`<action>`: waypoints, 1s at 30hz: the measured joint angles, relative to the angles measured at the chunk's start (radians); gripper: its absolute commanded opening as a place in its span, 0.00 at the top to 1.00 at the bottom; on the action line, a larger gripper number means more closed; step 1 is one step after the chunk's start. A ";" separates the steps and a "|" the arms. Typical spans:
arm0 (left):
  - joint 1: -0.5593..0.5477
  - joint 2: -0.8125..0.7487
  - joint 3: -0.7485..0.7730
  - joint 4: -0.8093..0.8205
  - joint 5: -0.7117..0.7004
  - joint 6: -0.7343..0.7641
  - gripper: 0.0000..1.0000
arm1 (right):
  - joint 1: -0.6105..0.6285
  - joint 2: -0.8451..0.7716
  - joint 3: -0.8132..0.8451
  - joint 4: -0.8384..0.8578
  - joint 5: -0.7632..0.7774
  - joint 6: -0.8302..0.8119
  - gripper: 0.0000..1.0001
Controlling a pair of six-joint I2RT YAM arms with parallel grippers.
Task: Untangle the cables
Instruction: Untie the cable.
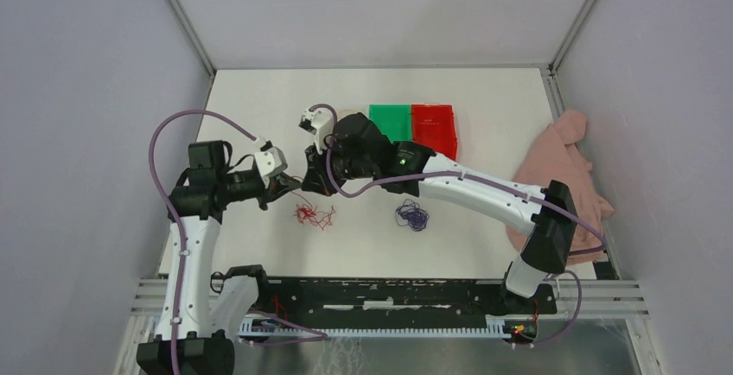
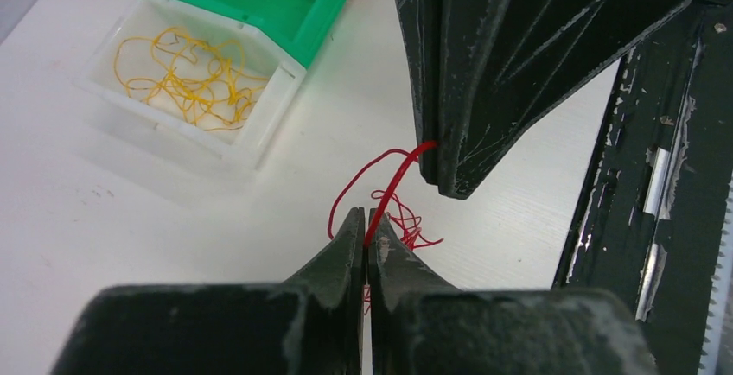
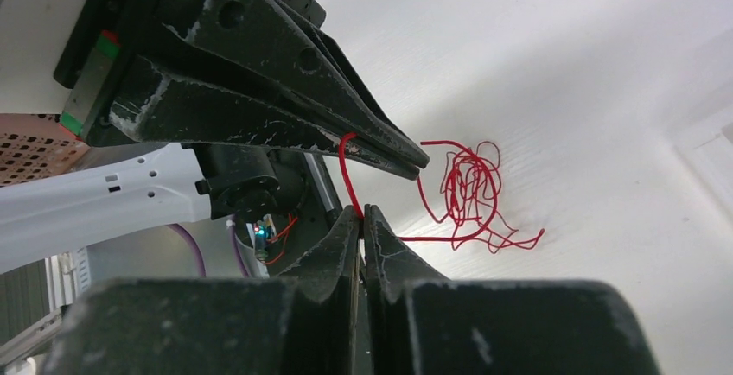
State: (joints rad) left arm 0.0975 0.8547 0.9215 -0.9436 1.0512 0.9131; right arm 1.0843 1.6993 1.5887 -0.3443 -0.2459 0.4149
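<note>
A short stretch of the red cable (image 2: 396, 181) runs taut between my two grippers, which meet tip to tip above the table. My left gripper (image 2: 367, 218) is shut on one end of that stretch, and my right gripper (image 3: 361, 212) is shut on the other. The rest of the red cable (image 3: 468, 187) lies in a loose tangle (image 1: 313, 215) on the white table just below them. The dark purple cable (image 1: 412, 215) sits in a small heap to the right, untouched. The yellow cable (image 2: 188, 71) lies coiled in a clear bin (image 2: 259, 137).
A green bin (image 1: 393, 122) and a red bin (image 1: 435, 126) stand side by side at the back of the table. A pink cloth (image 1: 562, 172) lies over the right edge. A black rail (image 1: 389, 293) runs along the near edge.
</note>
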 measured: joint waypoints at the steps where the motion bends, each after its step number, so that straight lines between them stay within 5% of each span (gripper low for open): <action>1: 0.000 -0.004 0.000 0.005 -0.002 0.000 0.97 | 0.000 -0.003 -0.004 0.005 0.000 0.003 0.74; 6: 0.000 -0.029 0.003 0.028 -0.002 -0.005 0.97 | -0.009 -0.057 -0.069 0.039 0.004 0.026 0.45; 10: 0.000 -0.031 0.034 0.058 -0.001 -0.054 0.97 | -0.024 -0.142 -0.181 0.096 0.017 0.043 0.34; 20: -0.002 -0.044 0.142 0.217 0.065 -0.296 0.97 | -0.045 -0.365 -0.617 0.513 0.097 0.032 0.33; 30: -0.004 -0.052 0.187 0.317 0.114 -0.457 0.96 | -0.043 -0.217 -0.620 0.917 -0.028 0.063 0.37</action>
State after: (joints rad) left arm 0.0937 0.8024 1.1080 -0.6270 1.1648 0.4561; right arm 1.0409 1.4818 0.9691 0.5728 -0.2737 0.4782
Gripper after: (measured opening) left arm 0.052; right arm 0.654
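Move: The left hand holds the red cable; the red tangle lies on the table about 21 cm below it, some 4 cm ahead and 3 cm to its right. The right hand pinches the same cable close by; from it the tangle is 6 cm ahead, level sideways and 25 cm down. The purple cable lies about 25 cm right of the tangle and level with it; the white box is around 23 cm beyond the tangle and 8 cm to its right. The right fingers let go of the red cable and open wide, backing off about 7 cm to the right and then coming back left some 4 cm, rising slightly and tipping upward roughly 30 degrees beside the cable. Meanwhile the left hand keeps its pinch and lifts the cable about 12 cm, its fingertips tilting up. ##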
